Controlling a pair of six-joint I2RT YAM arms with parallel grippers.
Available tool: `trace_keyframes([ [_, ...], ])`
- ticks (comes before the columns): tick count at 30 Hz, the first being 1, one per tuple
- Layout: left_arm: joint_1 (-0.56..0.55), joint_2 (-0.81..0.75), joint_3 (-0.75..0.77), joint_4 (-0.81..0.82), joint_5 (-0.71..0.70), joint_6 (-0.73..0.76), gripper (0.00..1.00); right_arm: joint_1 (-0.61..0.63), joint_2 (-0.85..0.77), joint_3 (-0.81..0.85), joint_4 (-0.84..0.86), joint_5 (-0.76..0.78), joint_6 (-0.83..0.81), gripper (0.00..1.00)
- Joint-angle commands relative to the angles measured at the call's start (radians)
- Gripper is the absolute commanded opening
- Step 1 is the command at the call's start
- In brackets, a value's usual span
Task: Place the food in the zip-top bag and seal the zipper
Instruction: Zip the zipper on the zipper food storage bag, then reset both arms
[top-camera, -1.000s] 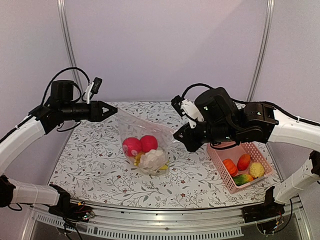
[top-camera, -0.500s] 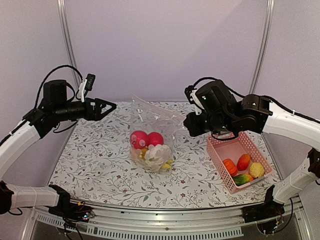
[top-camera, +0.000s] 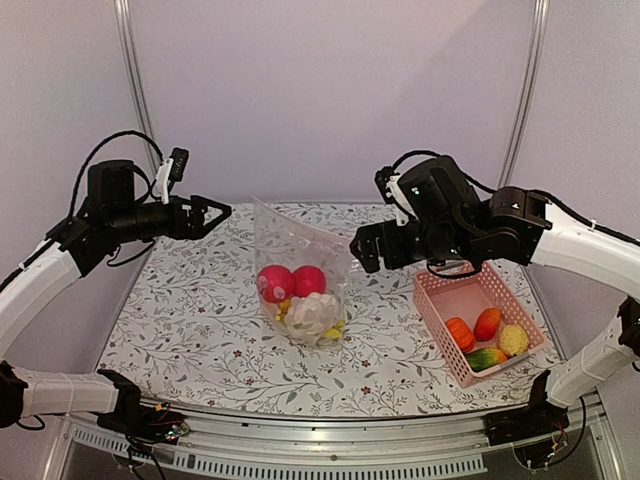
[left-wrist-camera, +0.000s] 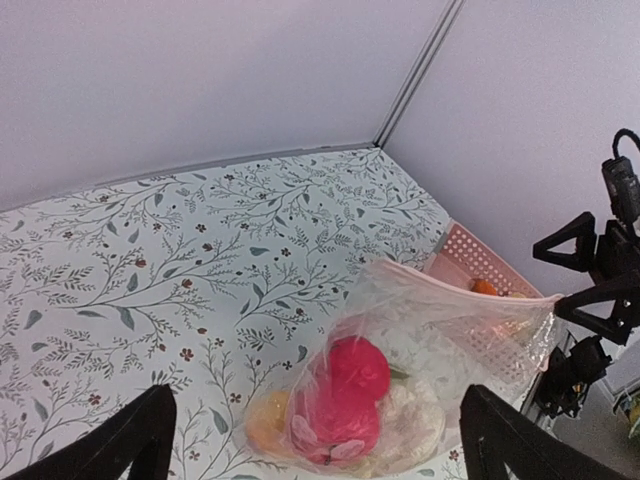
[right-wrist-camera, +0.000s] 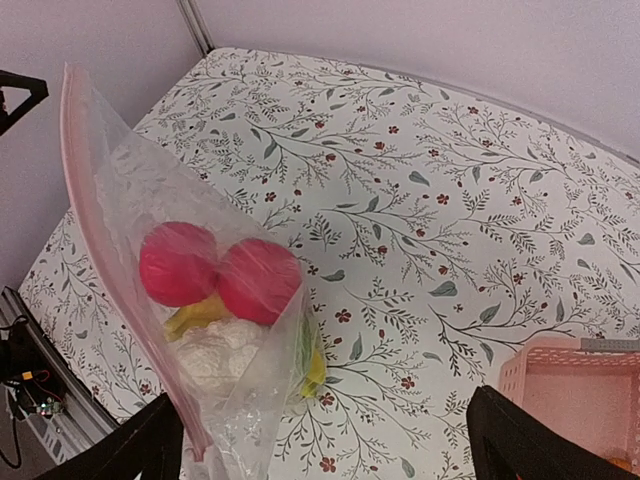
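The clear zip-top bag (top-camera: 300, 262) stands on the table by itself, its top pointing up. Inside it lie two red round fruits (top-camera: 292, 282), a white cauliflower (top-camera: 312, 315) and yellow pieces (right-wrist-camera: 205, 312). The pink zipper (right-wrist-camera: 95, 230) runs as one line along the bag's upper edge; it also shows in the left wrist view (left-wrist-camera: 470, 290). My left gripper (top-camera: 222, 212) hangs open to the left of the bag, apart from it. My right gripper (top-camera: 362, 250) is open just beside the bag's right top corner. The wrist views show each gripper (left-wrist-camera: 315, 400) (right-wrist-camera: 325, 402) spread wide and gripping nothing.
A pink slotted basket (top-camera: 455, 296) stands at the right, under my right arm. It holds two orange pieces (top-camera: 460, 333) (top-camera: 488, 323), a yellow piece (top-camera: 513, 340) and a green piece (top-camera: 485, 357). The back wall and corner posts are close behind.
Both grippers have opened and let go of the bag's corners. The bag had been shifted a little to the right and now stands up free.
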Motion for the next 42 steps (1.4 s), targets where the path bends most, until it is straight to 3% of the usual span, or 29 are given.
trace_keyframes([
  [1, 0.012, 0.005, -0.011, -0.013, -0.027, -0.005, 1.0, 0.002, -0.06, -0.009, 0.008, 0.02, -0.022, 0.99],
  [11, 0.021, 0.002, -0.012, -0.018, -0.057, -0.013, 1.0, 0.001, -0.162, -0.046, 0.05, 0.0, -0.037, 0.99],
  [18, 0.055, -0.008, -0.037, -0.015, -0.181, -0.083, 1.0, -0.046, -0.22, -0.101, 0.057, 0.017, -0.036, 0.99],
  [24, 0.118, -0.009, -0.222, 0.102, -0.318, -0.216, 1.0, -0.201, -0.252, -0.209, 0.084, -0.067, -0.007, 0.99],
  [28, 0.2, -0.017, -0.325, 0.18, -0.33, -0.241, 1.0, -0.338, -0.289, -0.307, 0.117, -0.12, 0.003, 0.99],
  [36, 0.387, -0.172, -0.457, 0.29, -0.409, -0.176, 1.0, -0.651, -0.441, -0.54, 0.235, -0.183, -0.017, 0.99],
  [42, 0.384, -0.359, -0.578, 0.408, -0.591, -0.065, 1.0, -0.785, -0.614, -0.732, 0.434, -0.142, -0.11, 0.99],
])
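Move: Between the two open, empty hands stands the upright bag, its middle some 19 cm to the left hand's right, 4 cm ahead and 15 cm below; from the right hand it is about 16 cm left, 8 cm ahead and 12 cm below. The food in its bottom lies about 16 cm left of the right hand, 11 cm ahead and 22 cm down. The pink basket's middle is roughly 31 cm to the right hand's right, 3 cm ahead and 23 cm down. Backing off the already released bag, both hands part with their fingers still wide open. The right first rises about 5 cm, then sweeps right and down, slightly forward, towards the basket, turning clockwise. The left lingers, then swings some 20 cm left, dipping and partly rising again to end about 10 cm lower, turned roughly 50 degrees counter-clockwise. ##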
